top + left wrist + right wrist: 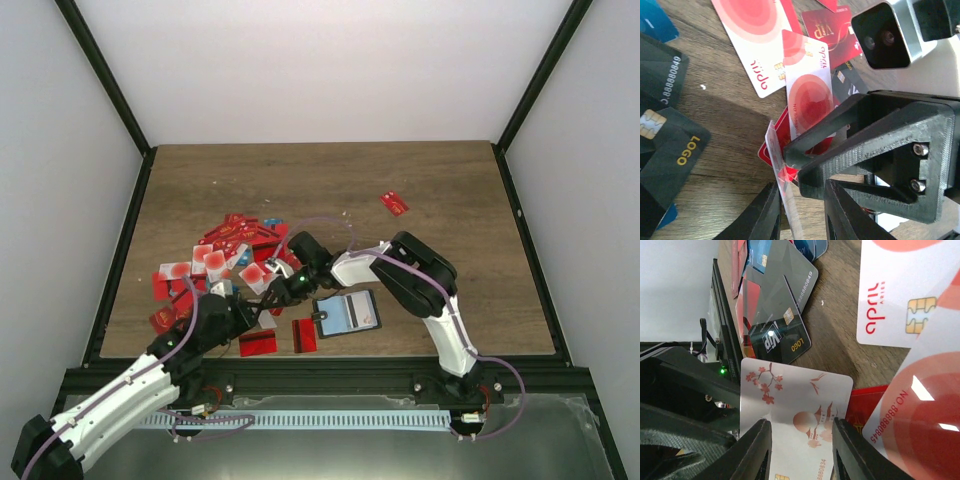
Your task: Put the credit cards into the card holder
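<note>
Many credit cards (225, 260), mostly red, lie heaped left of centre. The black card holder (330, 305) lies open near the front, with a whitish card on it. Both grippers meet just left of it. My left gripper (263, 301) (802, 187) has a white card (782, 165) wedged edge-on and askew between its fingers, raised off the wood. In the right wrist view this card (795, 395) shows red blossoms and a chip. My right gripper (286, 288) (801, 425) faces the card's flat side, jaws apart, its fingertip (791, 157) touching the card.
White-and-red cards (760, 45) and a black LOGO card (675, 145) lie under the grippers. One red card (394, 203) lies alone at the back right. Two more red cards (258, 343) sit by the front edge. Black rails frame the table.
</note>
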Available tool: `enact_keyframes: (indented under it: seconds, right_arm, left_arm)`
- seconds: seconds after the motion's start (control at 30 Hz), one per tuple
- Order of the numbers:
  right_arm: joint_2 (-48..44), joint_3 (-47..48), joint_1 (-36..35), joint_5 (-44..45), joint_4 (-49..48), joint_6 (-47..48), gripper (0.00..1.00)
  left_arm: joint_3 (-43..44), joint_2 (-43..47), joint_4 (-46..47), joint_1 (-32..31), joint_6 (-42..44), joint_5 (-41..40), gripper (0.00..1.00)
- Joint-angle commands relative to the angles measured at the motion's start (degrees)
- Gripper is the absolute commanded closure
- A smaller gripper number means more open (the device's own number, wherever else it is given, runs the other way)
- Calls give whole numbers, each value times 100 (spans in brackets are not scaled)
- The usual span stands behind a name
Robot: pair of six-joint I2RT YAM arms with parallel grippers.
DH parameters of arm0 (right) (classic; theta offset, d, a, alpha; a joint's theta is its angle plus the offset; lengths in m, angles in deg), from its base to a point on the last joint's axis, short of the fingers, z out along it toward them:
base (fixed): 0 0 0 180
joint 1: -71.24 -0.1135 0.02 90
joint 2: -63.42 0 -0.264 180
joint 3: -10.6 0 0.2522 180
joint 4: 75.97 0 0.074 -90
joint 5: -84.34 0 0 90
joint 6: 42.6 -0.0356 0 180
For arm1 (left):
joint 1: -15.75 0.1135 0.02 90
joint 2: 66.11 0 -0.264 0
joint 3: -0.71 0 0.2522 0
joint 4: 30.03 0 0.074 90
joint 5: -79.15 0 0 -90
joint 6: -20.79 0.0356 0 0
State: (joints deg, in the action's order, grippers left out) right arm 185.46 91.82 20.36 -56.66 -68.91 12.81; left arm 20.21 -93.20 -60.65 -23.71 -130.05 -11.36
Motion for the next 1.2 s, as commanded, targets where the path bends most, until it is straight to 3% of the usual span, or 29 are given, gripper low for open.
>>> enact_keyframes:
  seconds: [0.0, 0.4, 0.63, 0.97, 1.17]
  right_arm:
    - [173, 112, -32, 80, 54, -30, 64]
    - [162, 96, 7, 124, 78, -48, 64]
    - [172, 92, 16, 101, 63, -50, 65]
    - [136, 109, 25, 97, 80, -48, 65]
    - [14, 73, 25, 115, 40, -63, 64]
  left_arm:
    - [-130, 51, 280, -2, 255, 137, 73]
    - [-95, -135, -180, -6, 126, -114, 79]
    - [-180, -123, -42, -9, 145, -141, 91]
    - [-224, -337, 160, -7, 183, -88, 89]
    - [-110, -306, 52, -9, 234, -98, 96]
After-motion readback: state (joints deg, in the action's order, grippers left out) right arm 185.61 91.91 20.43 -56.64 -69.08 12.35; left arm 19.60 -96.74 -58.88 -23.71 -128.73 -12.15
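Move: The white flowered credit card is already in the right gripper, its middle roughly 1 cm back from that hand's point and at its height. From the open left gripper it lies about 1 cm ahead and 2 cm to the right, some 1 cm lower. The open card holder is on the table 21 cm to the left hand's right and 2 cm back. A red striped card lies 9 cm back and 1 cm right of the left hand, and another 7 cm back and 11 cm right. The left fingers close on the white card and pinch it by its faces, going from about a quarter open to nearly shut. As they close, the left hand sinks about 1 cm with hardly any sideways travel or turn. The right hand stays in place and keeps its hold on the card, its opening unchanged. ##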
